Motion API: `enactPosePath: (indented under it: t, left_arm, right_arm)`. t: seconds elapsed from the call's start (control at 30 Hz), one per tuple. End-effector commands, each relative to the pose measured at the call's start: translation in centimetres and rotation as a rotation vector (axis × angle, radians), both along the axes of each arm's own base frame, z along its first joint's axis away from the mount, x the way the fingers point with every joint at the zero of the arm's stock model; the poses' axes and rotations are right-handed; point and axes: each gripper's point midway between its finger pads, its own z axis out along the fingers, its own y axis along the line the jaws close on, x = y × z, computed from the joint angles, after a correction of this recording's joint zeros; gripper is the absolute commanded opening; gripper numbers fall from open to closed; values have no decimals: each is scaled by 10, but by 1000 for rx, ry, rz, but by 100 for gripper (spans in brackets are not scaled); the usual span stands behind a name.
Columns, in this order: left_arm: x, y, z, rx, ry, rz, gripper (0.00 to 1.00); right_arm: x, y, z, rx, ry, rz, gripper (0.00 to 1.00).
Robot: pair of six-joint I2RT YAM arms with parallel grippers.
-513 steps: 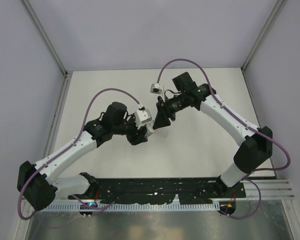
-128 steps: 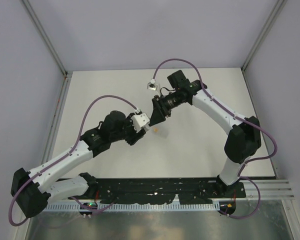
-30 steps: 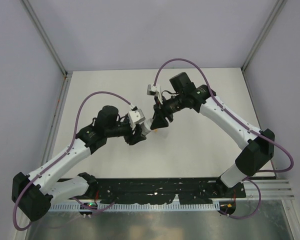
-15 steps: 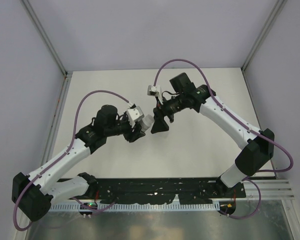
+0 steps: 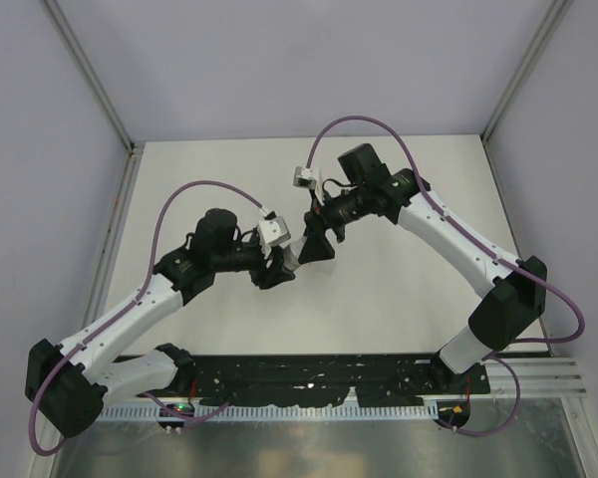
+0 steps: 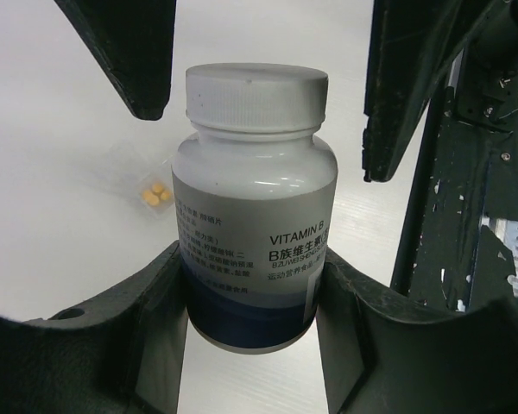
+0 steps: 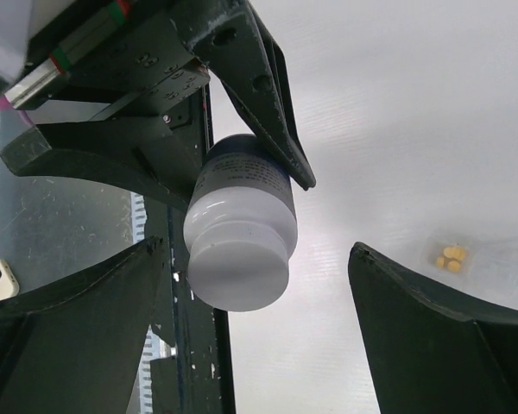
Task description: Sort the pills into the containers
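A small bottle (image 6: 255, 207) with a white cap and a printed label hangs in the air, and my left gripper (image 6: 252, 276) is shut on its lower body. In the top view this bottle (image 5: 290, 256) sits between the two wrists at mid-table. My right gripper (image 7: 255, 332) is open, its fingers (image 7: 440, 336) standing wide on either side of the white cap (image 7: 238, 259) without touching it. Below on the table lie a few orange pills (image 6: 156, 194) inside a flat clear packet (image 7: 466, 259), and the same pills (image 7: 450, 258) show in the right wrist view.
A black perforated base plate (image 5: 329, 373) runs along the near edge of the white table (image 5: 399, 299). Pale enclosure walls with metal posts (image 5: 95, 85) close in the left, back and right sides.
My right gripper, shut at the bottle's cap a second ago, has opened wide. The left gripper has kept its hold on the bottle and moved it very little.
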Motion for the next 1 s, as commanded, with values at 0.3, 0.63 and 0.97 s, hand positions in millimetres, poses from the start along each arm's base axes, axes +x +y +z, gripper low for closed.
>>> enactPosePath:
  t: [0.3, 0.63, 0.97]
  left_arm:
    - [6, -15, 29, -72, -27, -18, 0]
    - [8, -15, 29, -72, -25, -9, 0]
    - [6, -15, 30, -77, -28, -14, 0]
  right_arm:
    - [-4, 12, 13, 54, -33, 26, 86]
    - [-7, 20, 4, 27, -42, 35, 79]
    - [-7, 23, -6, 2, -37, 41, 66]
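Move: The white cap of the vitamin bottle is just off my open right fingertips: about 2 cm left, 1 cm back and 2 cm lower. The bottle's body runs on behind the cap, some 5 cm left, 2 cm back and 4 cm below my right hand. The pill tray lies on the table about 9 cm ahead of it, 1 cm to the right and 23 cm down. From my left hand, gripping the bottle's base end, the cap is 5 cm right, 2 cm ahead and 2 cm up. With my left hand I keep the bottle gripped and practically still, its cap towards my right hand. I ease my right hand about 2 cm left and a little back, sinking slightly at the end, so its fingers straddle the cap and reach down beside the bottle's shoulder. They narrow by roughly a quarter on the way, with the wrist barely turning, and are not yet shut on the cap. ##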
